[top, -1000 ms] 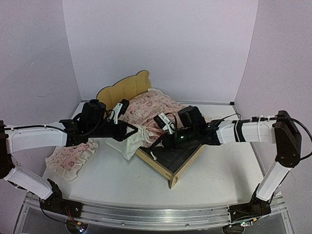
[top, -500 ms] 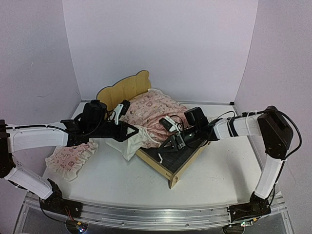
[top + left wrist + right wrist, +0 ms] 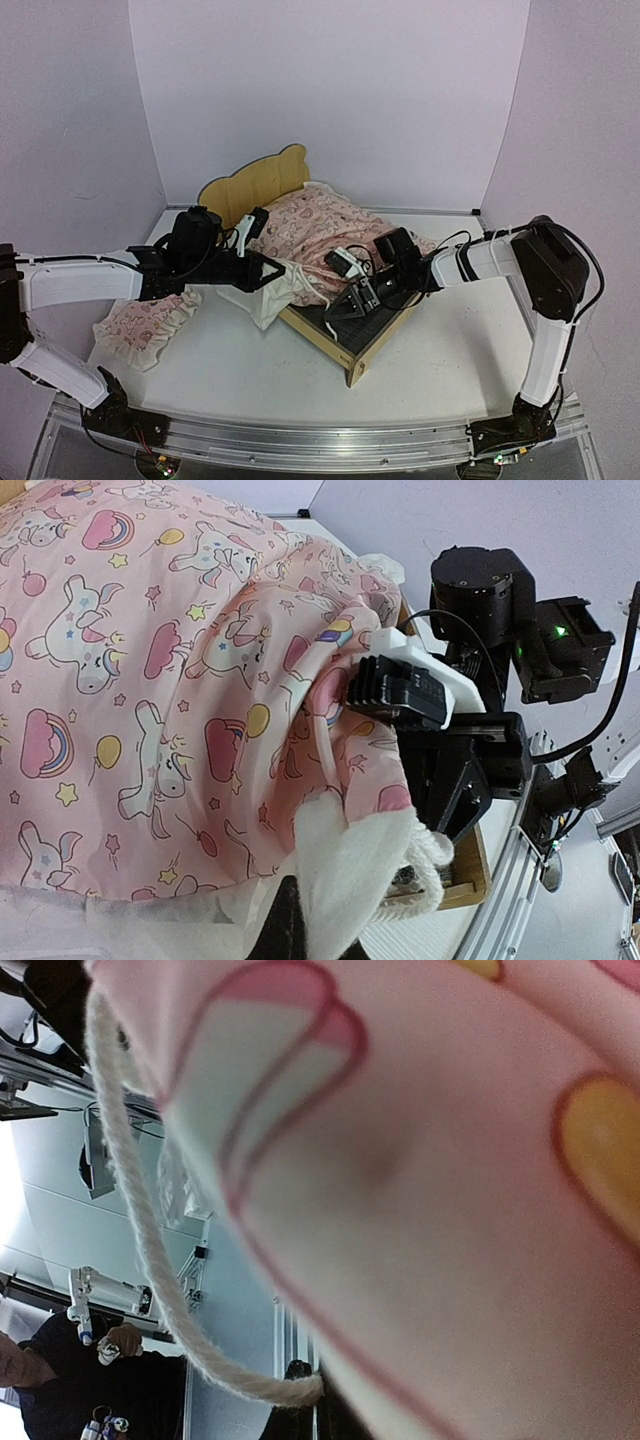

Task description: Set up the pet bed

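Note:
The pet bed [image 3: 352, 352] is a light plywood frame with a wavy headboard [image 3: 255, 185] and a dark grey mattress pad [image 3: 386, 312]. A pink patterned blanket [image 3: 320, 230] lies bunched over its head half. My left gripper [image 3: 278, 271] is shut on the blanket's white ruffled edge [image 3: 350, 870] at the bed's left side. My right gripper [image 3: 336, 308] is shut on a white cord above the mattress. In the right wrist view the blanket [image 3: 450, 1160] fills the frame, and a white cord [image 3: 150, 1260] loops down to the right gripper [image 3: 310, 1400].
A small pink ruffled pillow [image 3: 145, 320] lies on the white table [image 3: 240, 370] to the left of the bed, under my left arm. Purple walls close the back and both sides. The right arm's black wrist [image 3: 470, 590] hangs close to the blanket in the left wrist view.
The right gripper has come down and toward the foot of the bed with the white cord, and its elbow has swung inward. The left arm has stayed put.

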Robot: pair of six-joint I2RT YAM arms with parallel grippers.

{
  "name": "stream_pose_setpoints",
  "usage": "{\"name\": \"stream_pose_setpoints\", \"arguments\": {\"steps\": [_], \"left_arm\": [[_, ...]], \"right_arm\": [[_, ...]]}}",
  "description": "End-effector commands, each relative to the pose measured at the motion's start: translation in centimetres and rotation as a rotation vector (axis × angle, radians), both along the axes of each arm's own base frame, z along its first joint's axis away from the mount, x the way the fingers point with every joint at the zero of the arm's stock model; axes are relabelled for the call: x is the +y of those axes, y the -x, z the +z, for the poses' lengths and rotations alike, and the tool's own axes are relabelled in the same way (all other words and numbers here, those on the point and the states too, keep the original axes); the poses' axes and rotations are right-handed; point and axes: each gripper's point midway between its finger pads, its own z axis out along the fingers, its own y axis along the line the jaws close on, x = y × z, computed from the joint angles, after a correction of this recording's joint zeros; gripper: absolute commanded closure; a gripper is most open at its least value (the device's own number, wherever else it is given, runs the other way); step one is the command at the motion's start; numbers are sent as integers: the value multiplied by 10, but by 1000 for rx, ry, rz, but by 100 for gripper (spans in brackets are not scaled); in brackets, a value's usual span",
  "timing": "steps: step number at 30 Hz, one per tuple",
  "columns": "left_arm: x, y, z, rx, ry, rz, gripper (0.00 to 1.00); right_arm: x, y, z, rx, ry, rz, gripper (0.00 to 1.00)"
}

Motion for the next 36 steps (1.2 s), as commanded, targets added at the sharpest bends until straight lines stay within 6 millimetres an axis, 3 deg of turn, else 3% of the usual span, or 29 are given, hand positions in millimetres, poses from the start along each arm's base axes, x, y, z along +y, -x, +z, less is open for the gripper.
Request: {"name": "stream_pose_setpoints", "arguments": {"steps": [1, 10, 16, 20, 23, 28, 36], "left_arm": [[-6, -6, 28, -59, 67, -8, 100], [-6, -7, 27, -59, 62, -5, 100], [-7, -8, 27, -58, 62, -8, 100], [-8, -8, 24, -52, 59, -9, 100], [-8, -8, 23, -51, 57, -9, 100], [-9, -7, 21, -51, 56, -18, 100], [-9, -6, 21, -53, 59, -24, 100]], "right_arm": [[9, -19, 1, -81, 6, -46, 100], [9, -34, -26, -188, 185, -199, 100], [17, -21, -37, -226, 333, -266, 100], [21, -5, -28, -233, 411, -308, 100], [13, -6, -13, -178, 449, -383, 89], [2, 1, 21, -153, 438, -393, 61], [7, 13, 31, -142, 401, -306, 39]]}}
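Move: My right hand pinches the free end of the white cord. The bed's near rail, at the stretch by this hand, lies about 5 cm back, 3 cm left and 6 cm below; the bare grey mattress is about 2 cm back, 5 cm right and 8 cm below, the gathered blanket corner some 7 cm ahead, 7 cm left and 6 cm above. From my left hand, which grips that corner, the same rail stretch is about 12 cm back, 7 cm right and 14 cm down. With my right hand I take the cord end down about 6 cm beside the blanket's hem, swinging forward a little first, then back towards the rail, while the fingers tip some 25 degrees further down and turn clockwise. Low down I begin opening, then lift about 7 cm with the fingers spreading wide and let go of the cord. My left hand stays put, keeping its grip on the gathered corner. ##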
